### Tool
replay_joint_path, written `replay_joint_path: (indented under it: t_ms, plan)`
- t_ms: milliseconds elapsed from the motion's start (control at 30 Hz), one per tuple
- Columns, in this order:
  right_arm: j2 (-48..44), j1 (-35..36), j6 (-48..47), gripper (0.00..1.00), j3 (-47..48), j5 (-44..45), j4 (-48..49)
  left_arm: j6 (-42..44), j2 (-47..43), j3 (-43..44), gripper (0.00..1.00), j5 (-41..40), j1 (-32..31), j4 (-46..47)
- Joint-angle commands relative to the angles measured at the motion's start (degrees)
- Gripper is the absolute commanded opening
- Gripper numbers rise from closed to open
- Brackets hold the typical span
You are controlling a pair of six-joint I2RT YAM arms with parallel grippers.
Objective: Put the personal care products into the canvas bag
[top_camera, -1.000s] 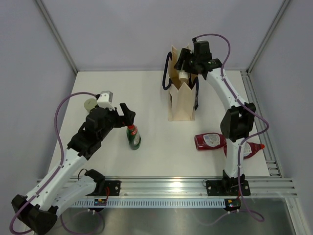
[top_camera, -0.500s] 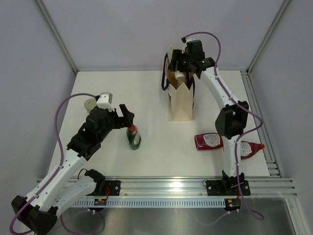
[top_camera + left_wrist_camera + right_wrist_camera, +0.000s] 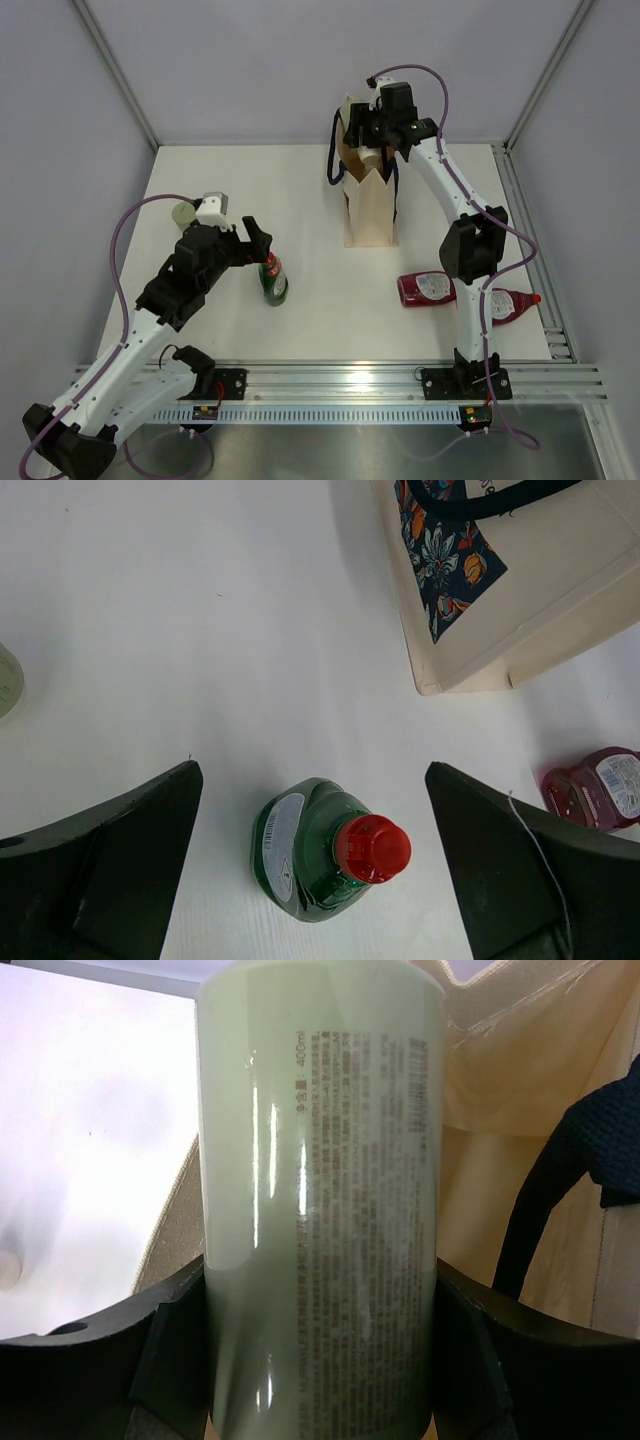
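Observation:
My right gripper is shut on an olive-grey bottle, held over the open mouth of the beige canvas bag; the bottle's lower end sits between the bag's walls. The bag's inner fabric and navy strap lie behind the bottle. My left gripper is open, its fingers on either side of and above an upright dark green bottle with a red cap, not touching it. In the top view that green bottle stands just right of my left gripper.
Two dark red bottles lie on the table right of the bag, one near the right arm and one behind it. Another olive-grey bottle stands at the left, partly hidden by my left wrist. The frame rail runs along the right.
My right gripper has carried the olive-grey bottle a little left and down into the bag's mouth. The left arm has barely shifted above the green bottle.

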Motion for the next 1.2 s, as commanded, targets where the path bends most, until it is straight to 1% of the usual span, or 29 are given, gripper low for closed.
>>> replay_joint_path:
  t_ms: [0, 33, 200, 233, 300, 333, 533, 567, 700, 767, 900, 1033, 1067, 1133, 1167]
  plan:
    - [2.7, 0.0, -2.4, 0.66, -2.3, -0.6, -4.4, 1.0, -0.1, 0.5, 0.99, -1.4, 0.2, 1.2]
    - [2.6, 0.0, -2.3, 0.70, -2.4, -0.8, -4.4, 1.0, -0.2, 0.4, 0.99, -1.5, 0.2, 1.2]
    - [1.8, 0.0, -1.6, 0.76, -2.5, -1.1, -4.6, 1.0, -0.8, 0.2, 0.99, -1.7, 0.2, 0.7]
    - [1.7, 0.0, -1.5, 0.80, -2.5, -1.3, -4.7, 1.0, -0.9, 0.2, 0.99, -1.8, 0.2, 0.6]
    - [1.4, 0.0, -1.2, 0.82, -2.5, -1.7, -4.9, 0.9, -1.1, 0.2, 0.99, -1.8, 0.2, 0.5]
    - [1.1, 0.0, -1.1, 0.87, -2.5, -1.8, -5.1, 0.9, -1.3, 0.2, 0.99, -1.9, 0.2, 0.3]
    - [-0.4, -0.1, -0.9, 0.91, -3.0, -2.6, -5.4, 0.4, -2.2, -0.2, 0.99, -1.9, 0.2, -0.3]
    - [-0.5, 0.0, -0.7, 0.93, -3.0, -2.8, -5.4, 0.4, -2.5, -0.3, 0.99, -2.0, 0.2, -0.3]
    - [-1.6, -0.1, -0.9, 0.94, -3.3, -3.9, -5.7, 0.3, -3.2, -0.4, 0.99, -2.0, 0.2, -0.7]
    - [-2.2, -0.2, -1.2, 0.99, -3.2, -4.9, -6.1, 0.2, -3.4, -0.4, 0.99, -2.1, 0.2, -1.1]
    - [-3.9, -0.8, -2.0, 0.99, -3.8, -6.4, -6.0, 0.0, -4.5, -0.7, 0.99, -2.4, 0.2, -1.4]
    - [-6.5, -2.2, -5.3, 1.00, -6.1, -14.7, -3.7, -0.1, -5.1, -1.0, 0.99, -1.3, 0.2, -1.7]
    - [-7.2, -2.6, -7.9, 0.99, -7.0, -20.6, -2.9, 0.1, -5.1, -1.0, 0.99, -1.0, 0.2, -1.8]
    - [-10.3, -3.1, -12.1, 0.99, -8.7, -25.1, -1.5, 0.2, -5.5, -1.0, 0.99, 0.4, 0.2, -2.6]
    - [-11.4, -3.2, -16.0, 1.00, -9.2, -29.0, -1.2, 0.2, -5.6, -0.9, 0.99, 0.9, 0.2, -3.1]
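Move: The right hand holds the upended light green bottle over the canvas bag's mouth; the bag's middle lies about 4 cm back, 1 cm to the right and 10 cm below. The beige bottle already in the bag is roughly 4 cm back, 1 cm right and 12 cm below. On the table, the nearer red bottle lies some 30 cm back and 16 cm right, 21 cm lower. From the left hand the bag is about 26 cm ahead, 26 cm right and 8 cm lower. Down and back by about 4 and 2.5 cm goes the right hand into the bag's mouth, its fingers opening wide early on and letting go of the light green bottle while they tip a little further downward. Then it draws back another 2 cm or so, rising slightly and turning about 15 degrees counter-clockwise, open fingers still over the bag. ##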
